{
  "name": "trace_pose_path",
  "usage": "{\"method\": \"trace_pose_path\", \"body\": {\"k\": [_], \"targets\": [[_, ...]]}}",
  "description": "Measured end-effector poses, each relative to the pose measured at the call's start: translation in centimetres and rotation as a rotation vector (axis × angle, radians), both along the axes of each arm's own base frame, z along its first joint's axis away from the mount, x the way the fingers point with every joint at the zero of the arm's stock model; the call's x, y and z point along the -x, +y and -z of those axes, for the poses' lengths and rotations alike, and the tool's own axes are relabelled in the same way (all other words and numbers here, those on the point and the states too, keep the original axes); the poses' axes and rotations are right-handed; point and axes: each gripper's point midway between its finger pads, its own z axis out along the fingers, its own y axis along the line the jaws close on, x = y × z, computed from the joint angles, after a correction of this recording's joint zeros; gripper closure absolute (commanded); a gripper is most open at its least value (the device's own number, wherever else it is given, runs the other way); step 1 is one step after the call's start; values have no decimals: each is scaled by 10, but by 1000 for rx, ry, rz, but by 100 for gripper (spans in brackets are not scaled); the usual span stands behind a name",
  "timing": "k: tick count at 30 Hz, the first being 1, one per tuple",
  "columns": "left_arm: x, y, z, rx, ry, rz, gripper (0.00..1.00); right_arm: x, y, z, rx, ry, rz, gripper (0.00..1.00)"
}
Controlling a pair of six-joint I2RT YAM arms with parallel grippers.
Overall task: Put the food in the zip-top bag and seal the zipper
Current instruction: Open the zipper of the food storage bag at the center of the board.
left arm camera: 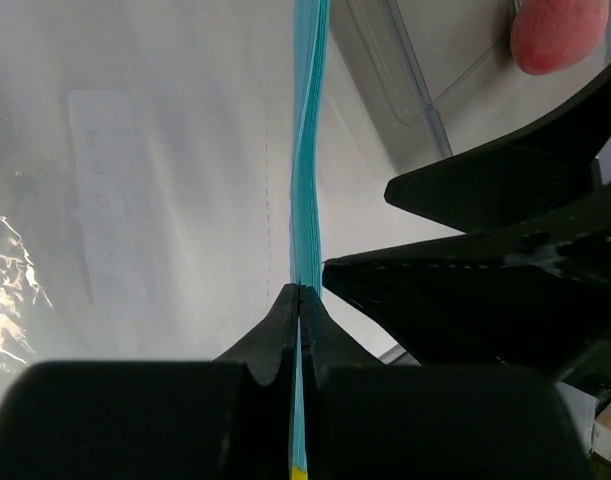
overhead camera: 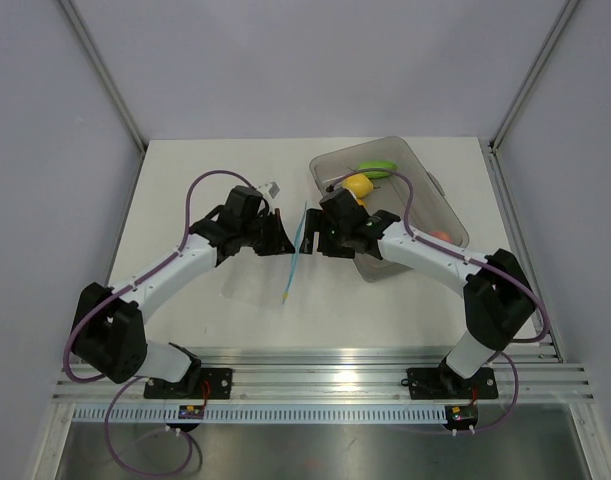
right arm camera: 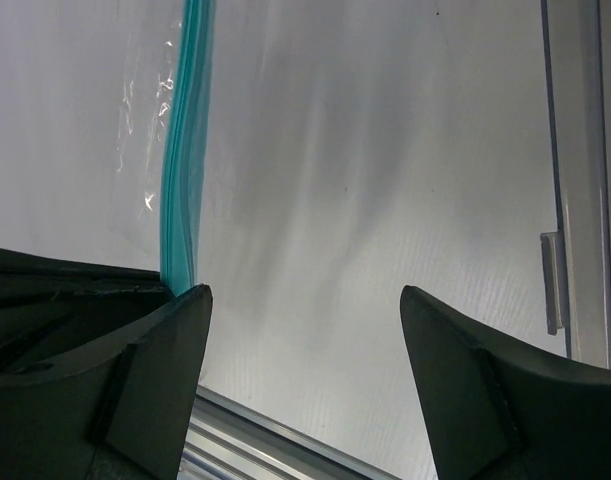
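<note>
The clear zip-top bag (overhead camera: 253, 285) stands on edge in mid-table, its light blue zipper (overhead camera: 296, 255) raised. My left gripper (overhead camera: 285, 240) is shut on the zipper (left arm camera: 307, 150), pinched between the fingertips (left arm camera: 285, 310). My right gripper (overhead camera: 316, 236) is open and empty just right of the zipper (right arm camera: 183, 150), which runs past its left finger (right arm camera: 175, 330). A yellow lemon-like toy (overhead camera: 358, 186), a green one (overhead camera: 375, 168) and an orange one (overhead camera: 441, 233) lie in the tray. A red-pink toy (left arm camera: 555, 35) shows in the left wrist view.
The grey translucent tray (overhead camera: 425, 165) sits at the back right, under and behind my right arm. An aluminium rail (overhead camera: 325, 375) runs along the table's near edge. Grey walls close in the table on three sides.
</note>
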Motion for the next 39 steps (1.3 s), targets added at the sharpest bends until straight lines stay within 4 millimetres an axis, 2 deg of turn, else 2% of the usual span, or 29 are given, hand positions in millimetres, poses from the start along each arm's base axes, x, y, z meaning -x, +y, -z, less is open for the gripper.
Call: {"method": "trace_pose_path", "body": {"k": [5,10,19,24,30,32,34,37,38,39], "targets": [[0,0,-1,6,4,3,100,0,3,11,12,18,-7,18],[0,1,-1,9,6,2,100,0,6,10,5,14,-4,17],[-2,4,-1,12,7,-6,100,1,7,-12,-33,-28,5,16],[-1,3,-2,18,10,0,100,1,8,-12,-33,-28,4,16],[-1,2,-2,22,13,5,100,0,11,-1,-17,-8,4,16],[0,2,-3,26,13,8,100,-1,12,4,-10,-2,3,21],[0,1,-4,30,12,10,100,-3,13,8,-5,4,4,30],[1,1,-8,39,5,15,100,-5,16,13,-2,8,6,54],[2,1,-9,43,3,17,100,-6,17,14,-1,8,6,73],[2,1,-10,45,0,18,100,-7,18,15,-2,8,6,85]]}}
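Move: The pinch point on the zipper strip, the right-hand lip just beside my left fingertips, lies some 4 cm to the left of my open right hand, level with it front to back and about 1 cm lower. The tray's middle is about 10 cm ahead and 16 cm to the right of that hand. In it, the orange fruit sits some 9 cm ahead and 8 cm right, the yellow fruit 14 cm ahead and 9 cm right. My left hand already grips the strip there, the free lip about 1 cm to its right. I keep my left fingers shut on the zipper strip, nearly still, lifting about 1 cm only at the end. Beside them my right hand dips 1 cm, rises 2, then sinks nearly 3, edging some 2 cm left towards the strip all the while; on that last descent I bring its fingers together around the right-hand lip. ##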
